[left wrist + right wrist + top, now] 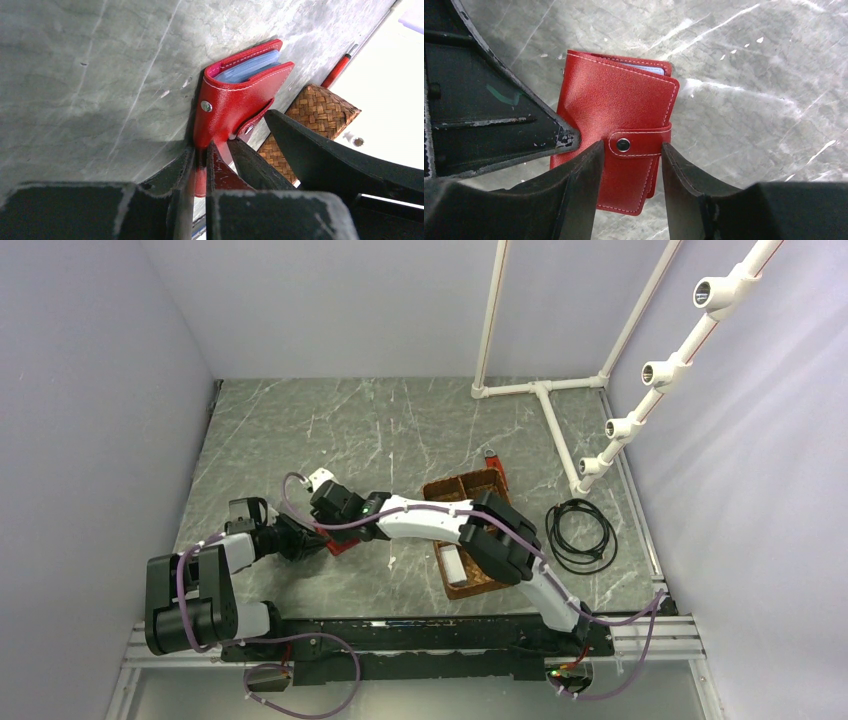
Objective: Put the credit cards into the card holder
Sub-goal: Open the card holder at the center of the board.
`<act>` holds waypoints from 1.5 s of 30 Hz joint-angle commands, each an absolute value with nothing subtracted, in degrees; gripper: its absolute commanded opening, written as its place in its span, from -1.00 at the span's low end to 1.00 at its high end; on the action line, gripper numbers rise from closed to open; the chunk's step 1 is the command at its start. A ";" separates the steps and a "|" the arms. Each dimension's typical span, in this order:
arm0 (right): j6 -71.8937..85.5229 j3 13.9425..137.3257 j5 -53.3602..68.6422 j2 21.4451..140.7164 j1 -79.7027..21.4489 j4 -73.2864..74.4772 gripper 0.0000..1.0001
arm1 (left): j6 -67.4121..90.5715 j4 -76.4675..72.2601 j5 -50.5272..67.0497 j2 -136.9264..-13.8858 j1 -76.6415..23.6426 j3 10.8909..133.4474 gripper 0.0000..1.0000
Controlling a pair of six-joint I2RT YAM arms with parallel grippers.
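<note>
The card holder [341, 545] is a small red wallet, folded over, lying on the grey marble table. My left gripper [205, 147] is shut on its near edge, its fingers pinching the red leather. Light blue credit cards [247, 69] show between the covers at the far end, and a thin card edge [646, 68] peeks out in the right wrist view. My right gripper [631, 150] hangs over the card holder [614, 105], open, with the snap tab [634, 145] between its fingers. In the top view both grippers meet at the card holder, left of centre.
A brown woven basket [470, 490] stands right of the card holder, partly under my right arm. A red tool [492, 462] lies at its far edge. A black cable coil [580, 530] and a white pipe frame [540, 390] lie to the right and back.
</note>
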State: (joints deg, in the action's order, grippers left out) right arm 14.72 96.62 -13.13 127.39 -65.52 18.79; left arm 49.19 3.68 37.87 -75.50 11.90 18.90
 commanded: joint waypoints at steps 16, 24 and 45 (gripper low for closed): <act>30.72 76.26 12.94 114.79 -54.19 -5.41 -1.00 | 44.04 11.60 30.55 -75.15 11.27 20.75 -1.00; 30.62 71.65 17.59 109.80 -52.98 -4.47 -1.00 | 40.41 18.25 27.31 -72.34 6.71 25.24 -0.22; 34.48 70.07 23.73 103.52 -52.65 -8.36 -1.00 | 42.80 29.27 12.84 -62.41 -10.51 35.60 0.63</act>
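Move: Astride the card holder's fastened strap, the right hand has the strap between its fingertips about 1 cm below; the card holder's middle is some 2 cm to its left, level fore and aft. For the left hand, pinching the holder's left edge, that middle lies roughly 3 cm ahead and 3 cm right. From the right hand, the wicker basket stands about 29 cm right, level fore and aft, and the white box in it 24 cm right and 6 cm back. Pinching the strap shut between its fingers, the right hand pulls right and forward about 5 cm each way against the left hand's still-held grip, then swings back and lifts to some 9 cm up, keeping its hold as its fingers tilt flatter and more leftward. The left hand holds until that pull is done, then opens wide and rises about 5 cm, easing right beside the holder and rolling some 20 degrees. ##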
